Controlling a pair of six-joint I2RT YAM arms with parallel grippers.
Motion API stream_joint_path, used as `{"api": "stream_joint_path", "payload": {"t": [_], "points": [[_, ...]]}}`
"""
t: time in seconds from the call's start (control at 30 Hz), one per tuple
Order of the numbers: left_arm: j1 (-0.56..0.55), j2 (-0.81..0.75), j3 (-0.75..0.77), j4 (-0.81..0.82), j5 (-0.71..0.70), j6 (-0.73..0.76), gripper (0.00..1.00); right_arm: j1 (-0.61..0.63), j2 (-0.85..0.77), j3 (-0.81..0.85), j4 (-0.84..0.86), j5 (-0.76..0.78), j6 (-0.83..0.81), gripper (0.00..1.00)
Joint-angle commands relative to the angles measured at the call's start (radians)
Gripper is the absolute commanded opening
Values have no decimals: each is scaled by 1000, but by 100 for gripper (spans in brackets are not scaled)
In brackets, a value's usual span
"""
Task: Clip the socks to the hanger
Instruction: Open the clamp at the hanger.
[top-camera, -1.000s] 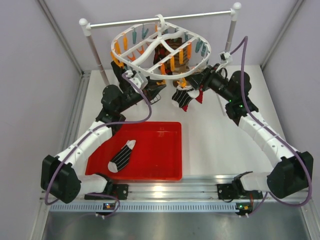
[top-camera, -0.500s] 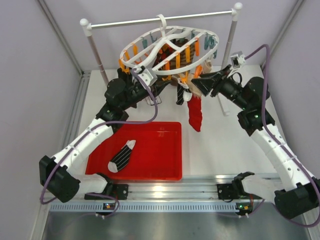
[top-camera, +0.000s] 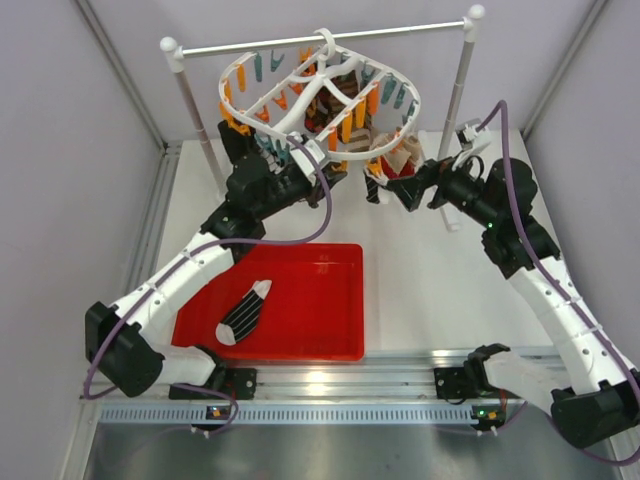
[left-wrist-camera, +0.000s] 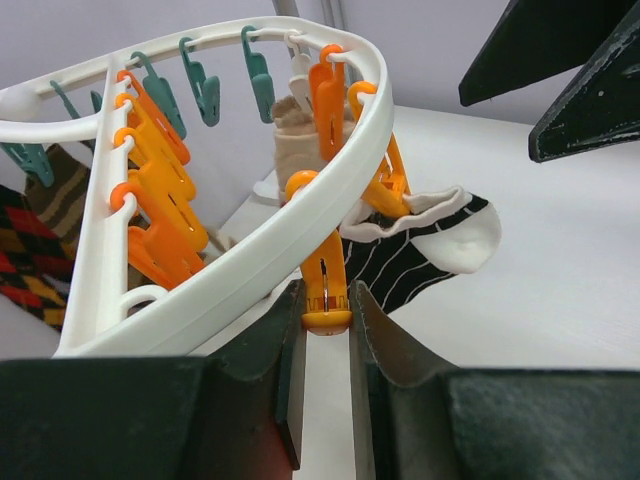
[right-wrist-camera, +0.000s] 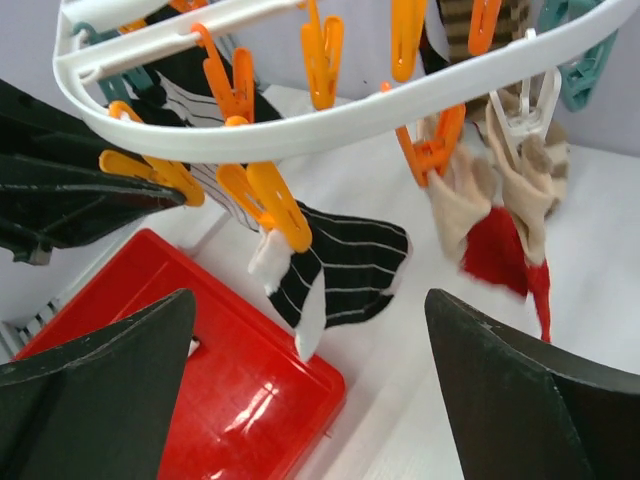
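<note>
The white hanger (top-camera: 320, 95) hangs by its hook from the rod, ringed with orange and teal clips. My left gripper (left-wrist-camera: 326, 330) is shut on the tail of one orange clip (left-wrist-camera: 326, 290) under the frame (left-wrist-camera: 250, 255). Beside it a black striped sock (left-wrist-camera: 410, 255) with a white toe hangs clipped. My right gripper (right-wrist-camera: 310, 390) stands wide open and holds nothing. It faces that striped sock (right-wrist-camera: 350, 265), a beige sock (right-wrist-camera: 455, 205) and a dark red sock (right-wrist-camera: 500, 255), all hanging from clips. Another black striped sock (top-camera: 245, 312) lies in the red tray (top-camera: 330, 335).
The white rod (top-camera: 320, 37) rests on two posts, and the right post (top-camera: 458, 90) stands close to my right arm. More socks, brown striped and patterned, hang at the hanger's far side (left-wrist-camera: 40, 230). The red tray's corner (right-wrist-camera: 180, 400) lies under my right gripper.
My right gripper has opened wide and drawn back from the hanger. The dark red sock now hangs bunched from a clip. The hanger has swung back to the left.
</note>
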Motion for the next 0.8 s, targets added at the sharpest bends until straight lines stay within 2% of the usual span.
{"api": "stream_joint_path", "payload": {"t": [0.0, 0.07, 0.1, 0.17, 0.2, 0.3, 0.47, 0.77], "points": [[-20, 4, 56, -18, 12, 12, 3, -43, -42, 21, -50, -19, -40, 94], [-24, 11, 69, -29, 2, 12, 3, -57, -55, 21, -16, -144, -30, 87], [-25, 14, 72, -38, -2, 10, 3, -64, -61, 21, 14, -186, -16, 74], [-29, 22, 87, -55, -14, 9, 2, -61, -61, 22, 126, -248, 52, 63], [-31, 25, 92, -75, -18, 7, 2, -45, -52, 31, 138, -246, 76, 56], [-34, 31, 108, -97, -31, -5, 2, -4, 5, 64, 185, -202, 122, 47], [-51, 39, 144, -167, -64, -17, 3, 88, 57, 48, 258, -79, 162, 42], [-69, 41, 164, -233, -74, -45, 5, 231, 100, 22, 363, 57, 110, 38]]}}
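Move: Pinched between the left fingertips, the orange clamp on the near rim hangs about 11 cm to the right hand's left, 1 cm farther out and roughly 4 cm higher; from the left hand it is right at the fingertips. The striped sock hangs some 5 cm ahead and 6 cm left of the right hand, about level in height. The beige sock is around 8 cm straight ahead of it. Swinging leftward about 8 cm, the right hand first draws back 2 cm and rises some 4 cm, then sweeps across in front of the striped sock towards the clamp in the left fingers, narrowing from wide open to under half and turning roughly 15 degrees, mainly counter-clockwise. The left hand keeps its pinch on the clamp, edging a little right and tipping down slightly. ##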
